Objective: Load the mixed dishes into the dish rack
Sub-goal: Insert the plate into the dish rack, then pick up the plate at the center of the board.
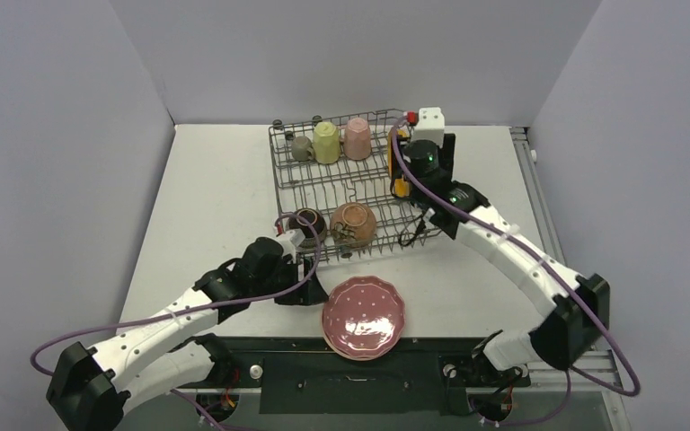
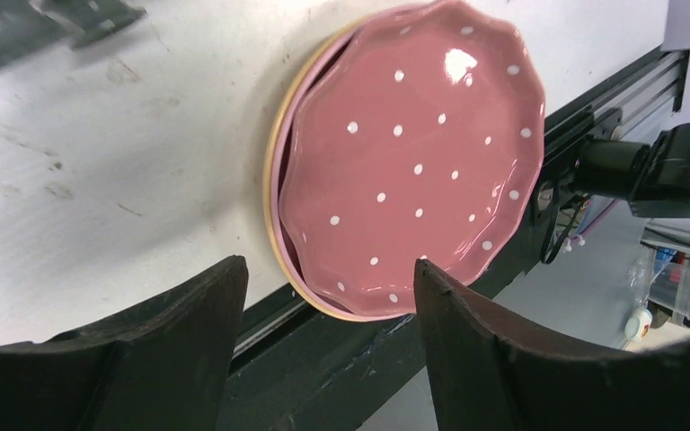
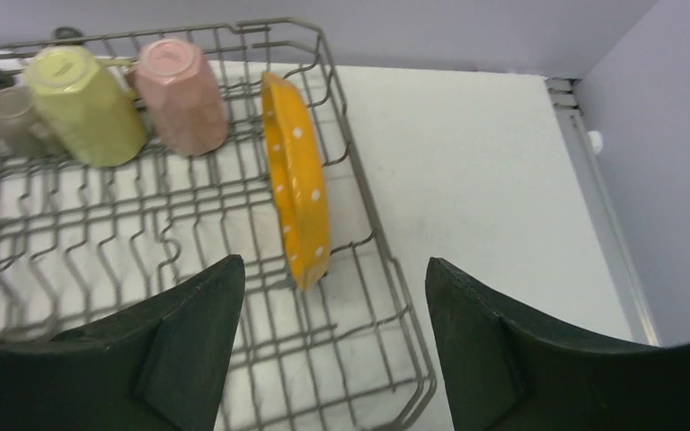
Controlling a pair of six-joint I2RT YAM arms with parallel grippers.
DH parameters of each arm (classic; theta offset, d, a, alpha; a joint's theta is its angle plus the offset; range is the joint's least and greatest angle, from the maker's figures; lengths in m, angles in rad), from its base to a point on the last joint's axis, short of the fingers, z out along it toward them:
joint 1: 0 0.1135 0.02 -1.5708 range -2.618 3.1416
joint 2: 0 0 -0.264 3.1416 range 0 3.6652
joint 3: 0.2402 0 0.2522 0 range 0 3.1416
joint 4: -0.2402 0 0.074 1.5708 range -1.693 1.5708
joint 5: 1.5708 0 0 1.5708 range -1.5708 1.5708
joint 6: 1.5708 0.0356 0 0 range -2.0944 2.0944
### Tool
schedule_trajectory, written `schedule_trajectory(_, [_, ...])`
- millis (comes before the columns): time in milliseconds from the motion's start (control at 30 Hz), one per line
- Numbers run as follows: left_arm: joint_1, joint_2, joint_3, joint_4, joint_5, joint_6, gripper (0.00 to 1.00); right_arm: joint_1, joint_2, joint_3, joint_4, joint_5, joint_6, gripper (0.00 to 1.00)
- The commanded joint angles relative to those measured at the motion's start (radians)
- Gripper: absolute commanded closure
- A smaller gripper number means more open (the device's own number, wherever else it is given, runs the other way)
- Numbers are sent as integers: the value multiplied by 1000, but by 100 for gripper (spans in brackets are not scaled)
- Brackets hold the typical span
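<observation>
The dish rack (image 1: 341, 184) holds a grey-olive cup (image 1: 302, 148), a pale yellow mug (image 1: 326, 142) and a pink mug (image 1: 357, 138) upside down along its far row. Two brown bowls (image 1: 309, 223) (image 1: 353, 223) lean at its near edge. An orange white-dotted plate (image 3: 298, 193) stands on edge at the rack's right end. My right gripper (image 3: 332, 262) hovers open just above it, holding nothing. A pink dotted scalloped plate (image 2: 413, 153) lies at the table's near edge on another plate, whose pale rim (image 2: 276, 180) shows. My left gripper (image 2: 328, 263) is open, close to its left rim.
The black mounting rail (image 1: 359, 373) runs right under the pink plate's near edge. The right arm (image 1: 503, 251) stretches across the table right of the rack. Bare white table (image 1: 207, 197) lies left of the rack, with grey walls around.
</observation>
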State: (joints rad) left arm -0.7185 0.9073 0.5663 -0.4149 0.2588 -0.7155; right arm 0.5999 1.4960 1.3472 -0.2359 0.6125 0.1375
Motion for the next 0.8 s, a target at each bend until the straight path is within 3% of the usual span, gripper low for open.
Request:
schedule_trajectory(0, [-101, 29, -16, 90, -87, -75, 36, 74, -198, -182, -175, -97, 193, 32])
schedule_trajectory(267, [-245, 90, -36, 133, -202, -172, 45, 179, -524, -503, -281, -332, 467, 43])
schedule_trajectory(467, [-270, 152, -45, 157, -238, -198, 52, 240, -578, -639, -305, -411, 582, 50])
schedule_trajectory(767, [-290, 212, -61, 208, -240, -221, 63, 255, -538, -742, -274, -500, 626, 57])
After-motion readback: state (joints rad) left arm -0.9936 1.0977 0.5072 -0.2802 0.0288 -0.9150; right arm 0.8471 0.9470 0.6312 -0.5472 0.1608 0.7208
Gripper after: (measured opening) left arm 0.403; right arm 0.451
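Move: The pink plate on top of the stack lies about 33 cm back, 11 cm left and 24 cm below the right hand, and from the left hand 10 cm right, 6 cm back and 8 cm below. The yellow plate in the rack stands about 9 cm ahead of the right hand, 1 cm left and 15 cm lower; the brown bowl is 11 cm back, 14 cm left and 21 cm below that hand. Right sweeps back 25 cm, sinking and tipping down towards the pink plate; left sinks 5; both grippers narrow. ##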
